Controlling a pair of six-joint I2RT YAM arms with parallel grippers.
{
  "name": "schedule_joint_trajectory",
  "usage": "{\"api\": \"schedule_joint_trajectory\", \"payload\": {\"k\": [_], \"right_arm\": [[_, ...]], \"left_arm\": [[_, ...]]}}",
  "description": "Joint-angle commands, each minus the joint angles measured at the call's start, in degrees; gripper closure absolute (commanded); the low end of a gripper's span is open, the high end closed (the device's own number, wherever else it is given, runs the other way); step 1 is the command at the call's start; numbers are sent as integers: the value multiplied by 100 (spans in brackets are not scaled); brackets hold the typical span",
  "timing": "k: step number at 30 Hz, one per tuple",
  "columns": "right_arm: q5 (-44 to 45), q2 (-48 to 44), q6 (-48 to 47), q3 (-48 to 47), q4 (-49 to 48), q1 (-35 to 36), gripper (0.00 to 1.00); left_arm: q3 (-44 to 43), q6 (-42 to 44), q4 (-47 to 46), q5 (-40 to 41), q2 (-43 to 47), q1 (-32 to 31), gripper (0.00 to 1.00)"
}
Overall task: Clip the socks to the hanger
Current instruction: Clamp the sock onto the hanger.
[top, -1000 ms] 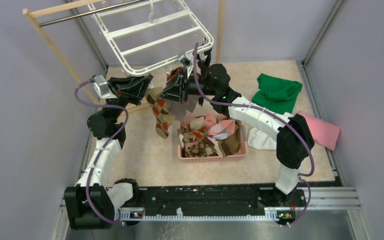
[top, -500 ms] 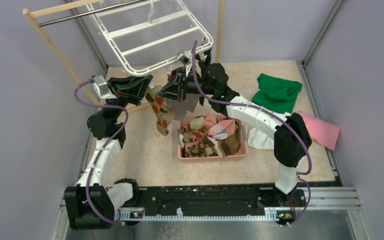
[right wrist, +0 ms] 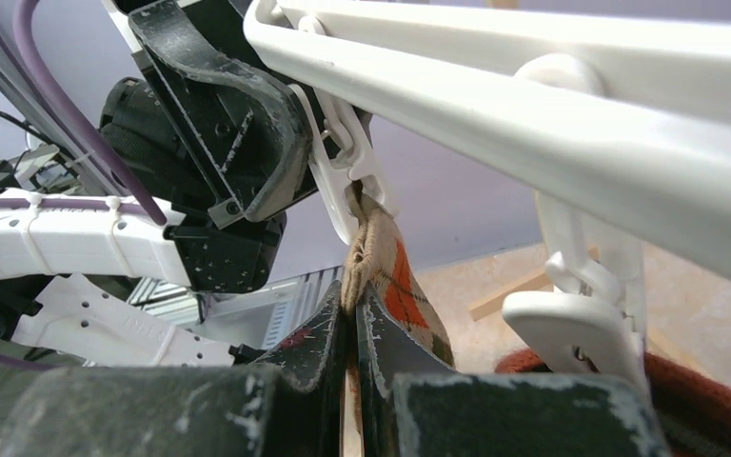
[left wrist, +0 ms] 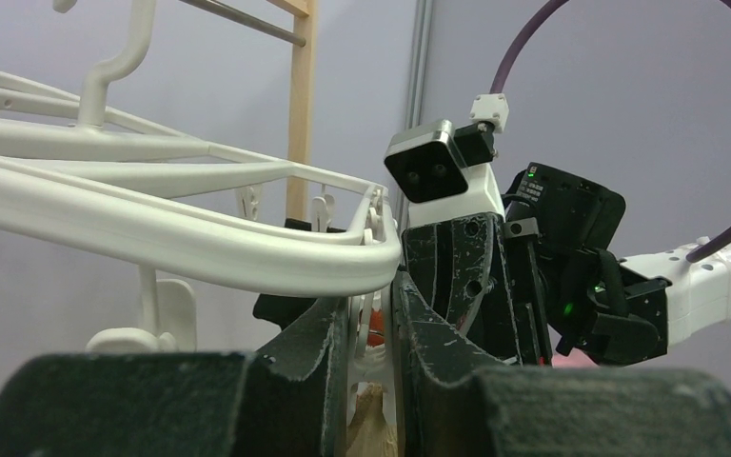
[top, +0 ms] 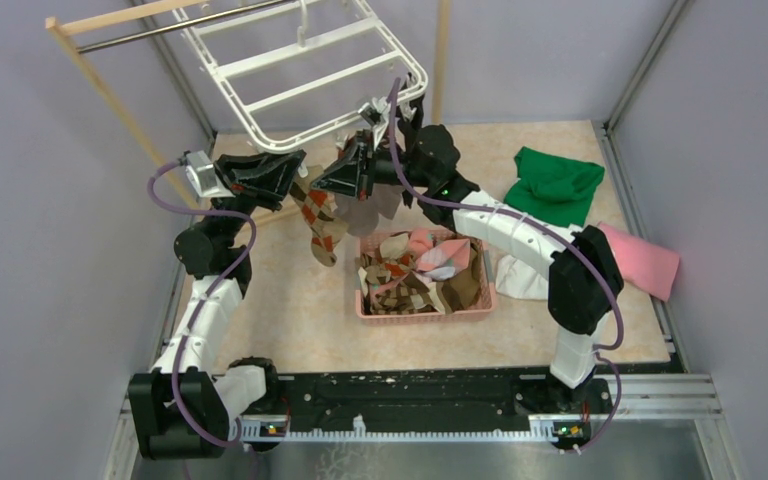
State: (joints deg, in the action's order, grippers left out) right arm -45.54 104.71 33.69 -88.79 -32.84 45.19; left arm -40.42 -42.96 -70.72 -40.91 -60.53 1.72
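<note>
The white hanger (top: 300,60) hangs tilted at the back. My left gripper (top: 295,178) is shut on one of its white clips (left wrist: 373,338) at the near rim (left wrist: 200,252), its jaws pressing the clip from both sides. My right gripper (right wrist: 352,300) is shut on the cuff of a brown argyle sock (right wrist: 395,276), and the cuff's top edge sits in that same clip (right wrist: 347,167). The sock (top: 322,225) dangles below both grippers, with my right gripper (top: 345,180) just right of the left. Several more socks (top: 420,262) lie in the pink basket (top: 425,312).
A wooden rack (top: 110,100) with a metal bar stands behind the hanger. Green (top: 555,185), pink (top: 650,262) and white (top: 520,280) cloths lie on the table to the right. Another hanger clip (right wrist: 581,324) hangs close to my right gripper.
My right gripper has lifted the argyle sock slightly up towards the hanger's rim; the sock's lower end has risen. The left gripper has stayed on the clip.
</note>
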Motion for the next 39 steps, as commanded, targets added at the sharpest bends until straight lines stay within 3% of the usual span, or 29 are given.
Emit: {"api": "schedule_joint_trajectory", "payload": {"k": [1, 13, 20, 34, 39], "right_arm": [[12, -262, 153, -90, -578, -47, 100], [61, -352, 99, -24, -558, -179, 100], [30, -344, 147, -15, -604, -180, 100], [-131, -416, 249, 93, -855, -184, 100], [-139, -462, 181, 204, -819, -186, 100]], "left_arm": [[-58, -7, -330, -32, 21, -22, 93], [-85, -52, -346, -32, 2, -23, 93], [-115, -99, -317, -29, -33, -27, 87], [-126, -99, -197, 56, 2, -28, 44], [9, -30, -38, 248, 213, -27, 23]]}}
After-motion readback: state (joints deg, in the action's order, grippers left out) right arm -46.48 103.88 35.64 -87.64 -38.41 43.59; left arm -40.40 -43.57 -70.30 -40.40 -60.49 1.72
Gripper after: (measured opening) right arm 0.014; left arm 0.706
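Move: The hanger's nearest clip is already squeezed between the left fingertips, level with that hand's point, with the hanger's corner about 5 cm above. The patterned sock's cuff, pinched in the right fingers, is roughly 3 cm to the left hand's right, 2 cm back and 4 cm below. From the right hand, that clip is about 3 cm left, 1 cm ahead and 4 cm up; the next clip, holding a red-edged sock, is some 6 cm ahead, 5 cm right and 4 cm up. Keep the right gripper shut on the sock's cuff and nudge it up about 1.5 cm in all under the clip, easing about 1 cm forward and 1 cm right first, then most of the way back again while rising. Hold the left hand in place on the clip's handles, then open its fingers wide to let go of the clip. ##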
